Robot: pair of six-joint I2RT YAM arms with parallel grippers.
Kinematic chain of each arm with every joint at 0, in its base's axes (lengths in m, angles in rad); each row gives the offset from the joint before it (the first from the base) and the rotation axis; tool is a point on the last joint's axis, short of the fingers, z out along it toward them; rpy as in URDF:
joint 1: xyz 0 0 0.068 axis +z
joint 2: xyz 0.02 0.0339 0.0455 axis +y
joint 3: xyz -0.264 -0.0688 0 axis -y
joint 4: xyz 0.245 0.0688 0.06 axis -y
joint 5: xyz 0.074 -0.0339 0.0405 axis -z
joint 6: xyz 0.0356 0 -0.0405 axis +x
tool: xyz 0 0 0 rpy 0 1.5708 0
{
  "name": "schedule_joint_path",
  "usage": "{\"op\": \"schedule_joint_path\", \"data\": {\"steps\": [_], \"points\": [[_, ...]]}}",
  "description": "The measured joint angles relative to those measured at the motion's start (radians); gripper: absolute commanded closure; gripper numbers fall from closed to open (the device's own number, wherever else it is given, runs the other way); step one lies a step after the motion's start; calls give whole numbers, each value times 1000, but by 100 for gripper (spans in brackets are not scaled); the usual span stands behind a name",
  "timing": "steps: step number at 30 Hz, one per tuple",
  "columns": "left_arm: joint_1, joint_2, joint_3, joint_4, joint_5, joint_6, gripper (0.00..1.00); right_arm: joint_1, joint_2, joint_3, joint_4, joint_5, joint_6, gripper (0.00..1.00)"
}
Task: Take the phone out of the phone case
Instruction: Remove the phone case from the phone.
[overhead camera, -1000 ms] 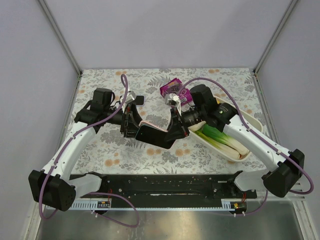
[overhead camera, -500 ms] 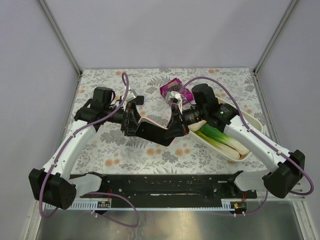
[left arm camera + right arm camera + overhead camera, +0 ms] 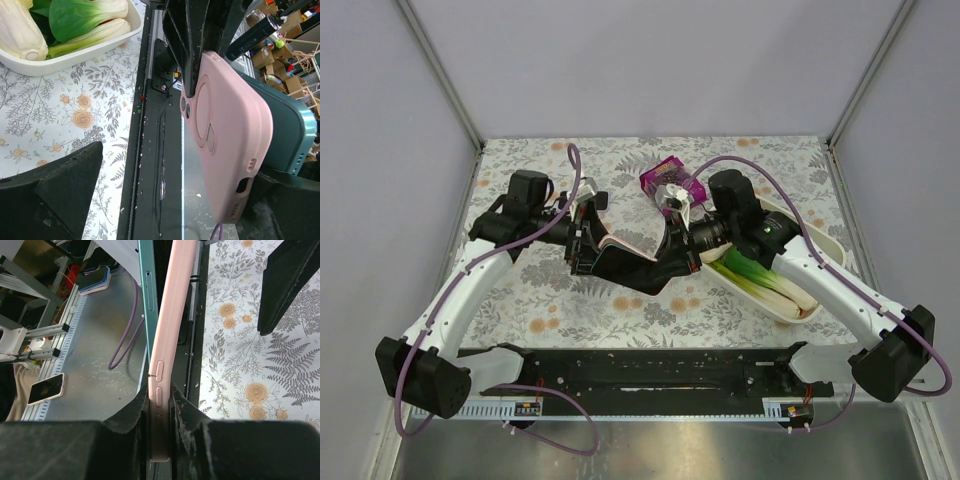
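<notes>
The pink phone case (image 3: 225, 130) hangs in the air between both arms, its back with the camera cut-out facing the left wrist camera. The teal-edged phone (image 3: 296, 131) shows behind it, lifted away from the case along one side. My right gripper (image 3: 161, 422) is shut on the case's button edge (image 3: 167, 340), and the phone's teal rim (image 3: 146, 300) runs beside it. My left gripper (image 3: 170, 200) stands open, its fingers (image 3: 55, 195) wide on either side of the case's far end. From above, the phone (image 3: 630, 268) spans between the left gripper (image 3: 588, 245) and the right gripper (image 3: 672, 255).
A white dish (image 3: 817, 292) of leafy vegetables lies at the right, under the right arm. A purple packet (image 3: 670, 178) sits behind the grippers. The black rail (image 3: 640, 375) runs along the near edge of the flower-patterned table.
My left gripper's jaws have spread wide and let go of the phone's end. The right gripper has kept its grip, and the phone has tilted a little.
</notes>
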Motion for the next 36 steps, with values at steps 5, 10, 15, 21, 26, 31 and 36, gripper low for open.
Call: {"op": "schedule_joint_path", "data": {"steps": [5, 10, 15, 21, 26, 31, 36], "points": [[-7, 0, 0, -2, -20, 6, 1, 0, 0, -9, 7, -6, 4, 100], [31, 9, 18, -56, -30, 52, 1, 0, -1, -24, 40, 11, 3, 100], [89, 68, 110, -230, -40, 198, 1, -2, -1, -27, 54, 57, 2, 100], [96, 83, 135, -360, -72, 326, 1, -2, 0, -35, 48, 61, 2, 100], [119, 83, 161, -415, -100, 364, 1, -2, 0, -37, 45, 67, 0, 100], [168, 84, 254, -486, -134, 436, 1, -4, 0, -37, 44, 77, -3, 100], [203, 97, 360, -577, -179, 579, 1, -8, 1, -39, 43, 118, -4, 100]]}}
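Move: The half-freed phone, still caught at one end in the pink case that the right hand grips, has its middle some 8 cm right of the left hand, about 4 cm back and level with it. From the right hand, that phone lies roughly 7 cm left and 2 cm back, also level. On the table some 19 cm below, the black phone is about 18 cm ahead of the left hand and straight in line; the purple bag is roughly 20 cm ahead of the right hand. The left hand's wide-open fingers come clear of the phone's free end and back off, about 6 cm left and 4 cm forward, dipping slightly before rising, while the wrist rolls and tips its fingertips down, some 20 degrees altogether. The right hand keeps its pinch on the pink case and eases about 2 cm forward and 2 cm down. ##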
